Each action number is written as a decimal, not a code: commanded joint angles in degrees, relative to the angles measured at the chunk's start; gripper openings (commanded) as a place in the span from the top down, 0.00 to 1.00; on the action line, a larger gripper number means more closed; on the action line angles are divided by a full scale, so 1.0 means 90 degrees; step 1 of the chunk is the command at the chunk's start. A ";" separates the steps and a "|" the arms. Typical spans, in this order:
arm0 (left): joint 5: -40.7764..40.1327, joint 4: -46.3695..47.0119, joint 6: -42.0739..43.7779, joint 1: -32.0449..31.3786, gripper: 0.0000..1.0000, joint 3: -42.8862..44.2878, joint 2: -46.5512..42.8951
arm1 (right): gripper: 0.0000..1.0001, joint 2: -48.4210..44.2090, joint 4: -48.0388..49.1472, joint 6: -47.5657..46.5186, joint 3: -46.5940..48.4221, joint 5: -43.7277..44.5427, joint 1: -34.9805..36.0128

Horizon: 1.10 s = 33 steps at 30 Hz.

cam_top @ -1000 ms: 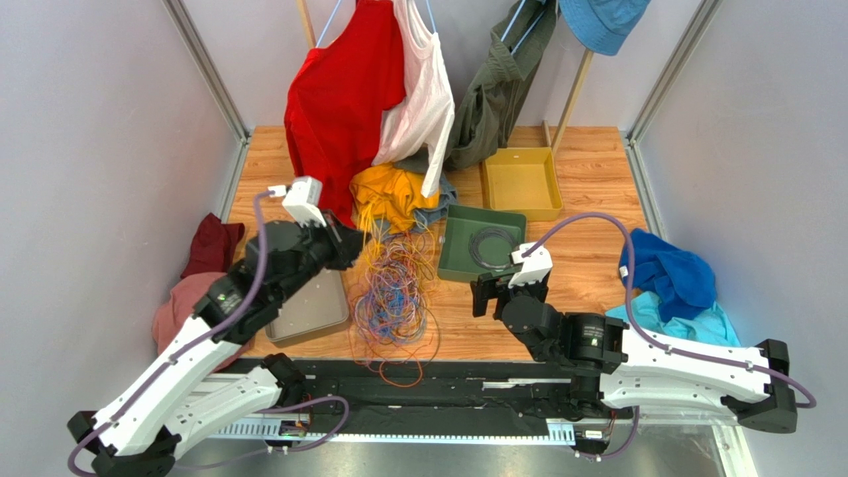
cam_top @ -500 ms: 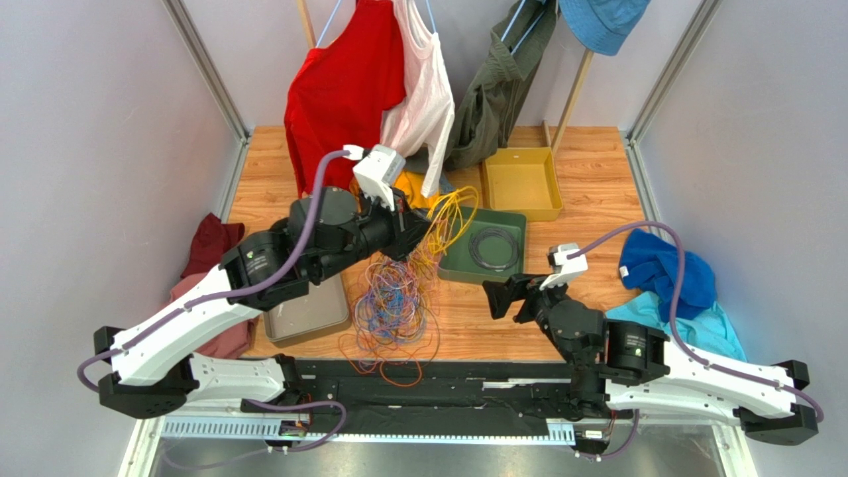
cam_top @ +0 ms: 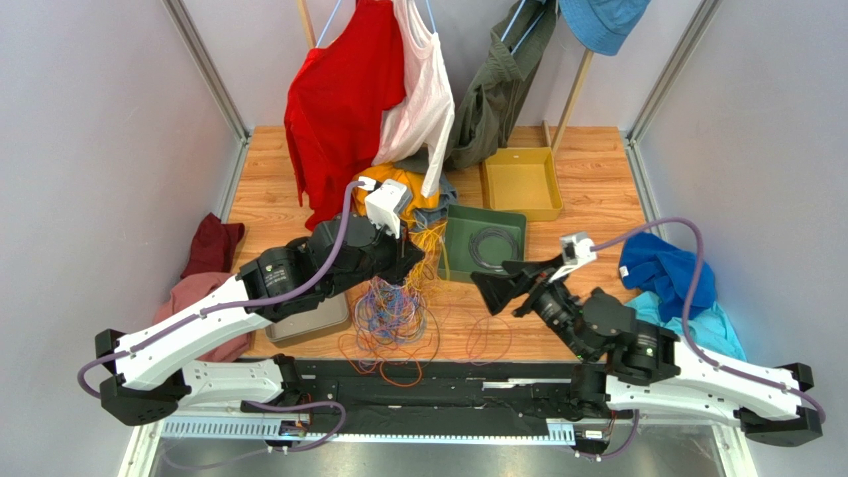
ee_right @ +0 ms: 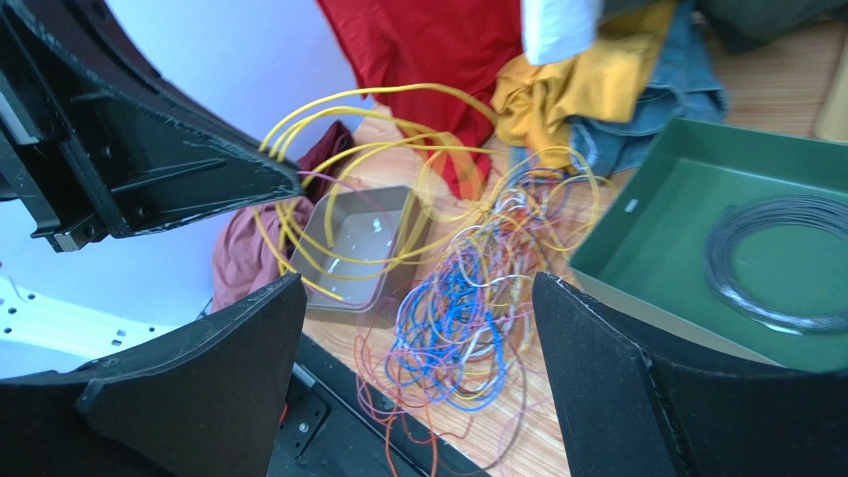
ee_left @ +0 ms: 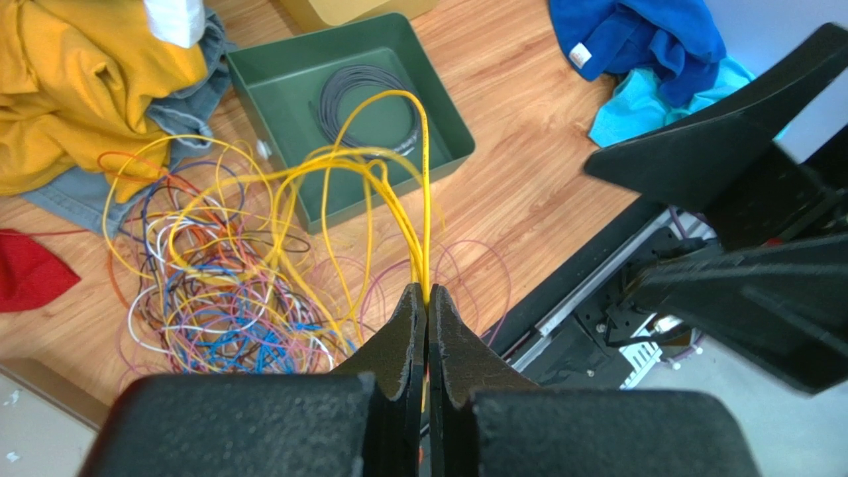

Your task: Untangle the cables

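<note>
The cables point(cam_top: 396, 310) lie as a tangle of blue, orange, purple and white wires on the wooden table, just in front of the arm bases. My left gripper point(cam_top: 408, 266) hangs over the tangle, shut on several yellow cables point(ee_left: 426, 199). These rise in loops from the pile point(ee_left: 219, 293) to the pinched fingertips point(ee_left: 428, 294). My right gripper point(cam_top: 498, 285) is to the right of the pile, open and empty, pointing left at it. In the right wrist view, its jaws point(ee_right: 418, 283) frame the blue wires point(ee_right: 463, 328), with the lifted yellow loops point(ee_right: 378, 149) behind.
A green tray point(cam_top: 458, 260) holding a dark ring-shaped coil point(cam_top: 493, 245) stands right of the tangle. A grey tray point(cam_top: 311, 316) is on its left and a yellow tray point(cam_top: 521, 184) behind. Clothes hang at the back, and a yellow garment point(cam_top: 383, 184) and blue cloths point(cam_top: 662, 273) lie nearby.
My left arm swung right from the grey tray, lifting the yellow cables, then came back slightly toward the pile. My right gripper turned left and rose, staying open.
</note>
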 commanded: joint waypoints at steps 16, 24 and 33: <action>0.0563 0.0415 -0.0045 -0.0065 1.00 -0.0485 -0.0398 | 0.18 0.2050 0.1586 -0.0039 0.0627 -0.0831 -0.1609; 0.0661 0.0376 -0.0074 -0.0085 1.00 -0.0525 -0.0495 | 0.19 0.2724 0.1927 -0.0127 0.0647 -0.0724 -0.1726; 0.0593 0.0278 -0.0143 -0.0114 1.00 -0.0690 -0.0612 | 0.60 0.2872 0.2201 -0.0283 0.0628 -0.0431 -0.2107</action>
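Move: Ahead of the open right hand by about 10 cm, 5 cm to its left and 5 cm lower, hangs the outer end of the yellow cable loop. The cable tangle lies some 21 cm to that hand's left and 6 cm ahead, the green box about 20 cm straight ahead, both roughly 26 cm below. From the left hand, which already grips the yellow cable, the loop end is about 6 cm ahead, 9 cm right and 5 cm lower. Reaching for the yellow loop end, the right hand first shifts left 3–4 cm, then goes forward about 10 cm in all and sinks some 5 cm, turning roughly 10 degrees clockwise. Its fingers stay wide until they arrive around the loop, then begin to shut, reaching about half open. The left hand keeps its pinch on the cable and eases back about 2 cm. ##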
